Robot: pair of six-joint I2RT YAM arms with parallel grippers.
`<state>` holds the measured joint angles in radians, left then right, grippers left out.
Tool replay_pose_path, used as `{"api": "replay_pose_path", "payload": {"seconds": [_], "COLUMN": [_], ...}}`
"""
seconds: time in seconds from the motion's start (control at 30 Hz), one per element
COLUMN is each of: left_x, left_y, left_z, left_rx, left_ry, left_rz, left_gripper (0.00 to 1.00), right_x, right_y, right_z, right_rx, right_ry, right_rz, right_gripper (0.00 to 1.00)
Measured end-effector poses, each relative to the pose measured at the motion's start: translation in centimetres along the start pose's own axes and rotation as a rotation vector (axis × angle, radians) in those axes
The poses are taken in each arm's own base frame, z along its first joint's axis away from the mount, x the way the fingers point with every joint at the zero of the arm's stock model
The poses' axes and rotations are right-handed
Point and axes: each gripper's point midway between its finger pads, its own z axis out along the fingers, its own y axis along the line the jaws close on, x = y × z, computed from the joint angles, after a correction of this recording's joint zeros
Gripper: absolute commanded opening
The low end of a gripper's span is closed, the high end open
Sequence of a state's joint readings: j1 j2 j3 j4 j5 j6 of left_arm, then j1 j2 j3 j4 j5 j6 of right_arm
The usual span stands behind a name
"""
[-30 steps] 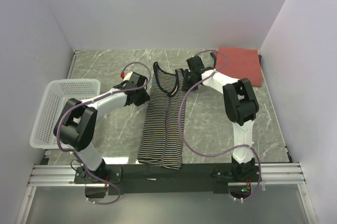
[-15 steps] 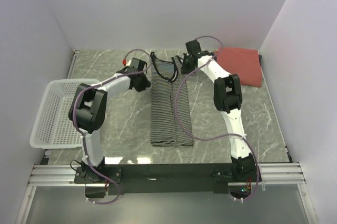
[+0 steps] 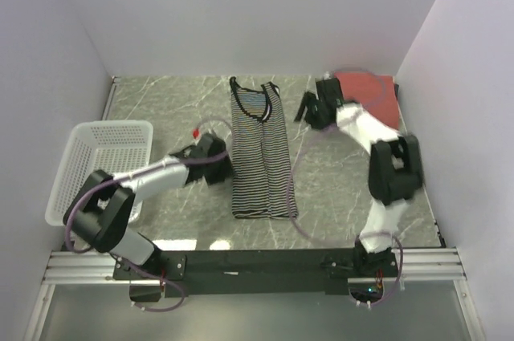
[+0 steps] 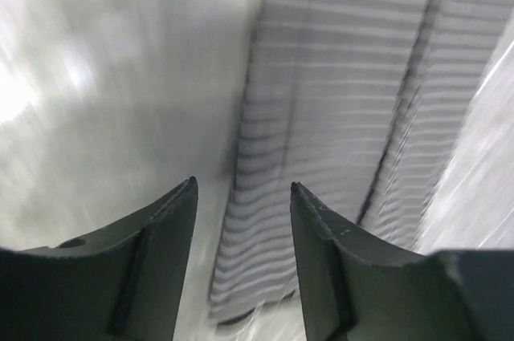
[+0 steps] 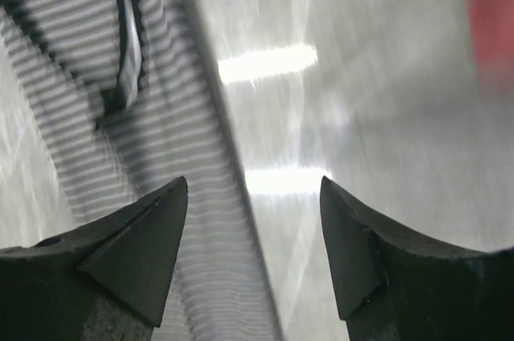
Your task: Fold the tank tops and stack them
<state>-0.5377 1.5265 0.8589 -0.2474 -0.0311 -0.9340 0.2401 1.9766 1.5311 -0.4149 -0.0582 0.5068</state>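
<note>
A black-and-white striped tank top (image 3: 259, 148) lies flat and narrow down the middle of the table, straps toward the back wall. It fills the upper right of the left wrist view (image 4: 345, 100) and the left of the right wrist view (image 5: 120, 116). My left gripper (image 3: 227, 171) stands open just left of its lower half, holding nothing (image 4: 242, 188). My right gripper (image 3: 307, 108) is open to the right of the shoulder straps, empty (image 5: 254, 184). A rust-red cloth (image 3: 373, 96) lies folded at the back right.
A white mesh basket (image 3: 92, 166) stands at the left edge of the marble table (image 3: 329, 188). White walls close the back and both sides. The arm bases sit on the black rail along the near edge.
Both grippers have let go of the striped top and drawn away from it, the left toward the near side, the right to the right. The top has been pulled straight and lies flat.
</note>
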Motion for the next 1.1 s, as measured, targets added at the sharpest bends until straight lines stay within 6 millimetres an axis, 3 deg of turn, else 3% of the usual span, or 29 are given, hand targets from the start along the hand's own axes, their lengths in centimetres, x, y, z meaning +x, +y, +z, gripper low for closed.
{"api": "replay_pose_path", "payload": {"seconds": [0.1,0.17,0.33,0.37,0.47,0.57,0.73,0.93,1.1], "left_x": [5.8,8.1,10.6,10.9,11.7,12.1,13.1,13.4,13.6], "left_y": [0.8,1.3,2.0,2.0,2.1,1.7,1.2,1.3,1.9], "left_z": [-1.0,-1.5,-2.9,-3.1,-3.2,-3.2,-3.3,-3.0,-2.9], "left_rx": [0.004,-0.001,0.007,0.009,0.013,0.03,0.048,0.03,0.016], "left_ry": [0.094,0.133,0.147,0.147,0.156,0.157,0.163,0.155,0.147], "left_rz": [0.053,0.068,0.048,0.045,0.038,0.027,0.021,0.002,-0.005], "left_gripper": [0.57,0.58,0.58,0.57,0.56,0.56,0.52,0.38,0.17], "right_x": [4.8,8.8,20.4,21.7,23.7,26.3,27.5,28.6,29.7], "right_y": [-1.8,-3.1,-6.2,-5.9,-4.3,-4.5,-4.3,-3.7,-3.0], "right_z": [-4.9,-6.9,-8.7,-9.1,-10.8,-11.7,-12.4,-12.6,-12.5], "right_rx": [-0.029,-0.053,-0.037,-0.057,-0.142,-0.162,-0.174,-0.192,-0.214], "right_ry": [-0.005,0.002,0.148,0.153,0.135,0.165,0.17,0.182,0.198], "right_rz": [0.03,0.043,0.028,0.02,0.002,0.009,0.013,0.012,0.007], "right_gripper": [0.71,0.71,0.7,0.7,0.68,0.67,0.66,0.58,0.45]}}
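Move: The striped tank top lies between the hands. Its left hem corner is about 14 cm back, 4 cm right and 5 cm below the left hand, with the white basket some 39 cm left, level with that hand. Its right hem corner is about 32 cm back, 6 cm left and 8 cm below the right hand; the neckline is 15 cm left and 1 cm ahead, the red stack 20 cm right and 4 cm ahead. Both hands sweep back and sink to the hem corners, left about 13 cm, right some 31, fingers closing. ##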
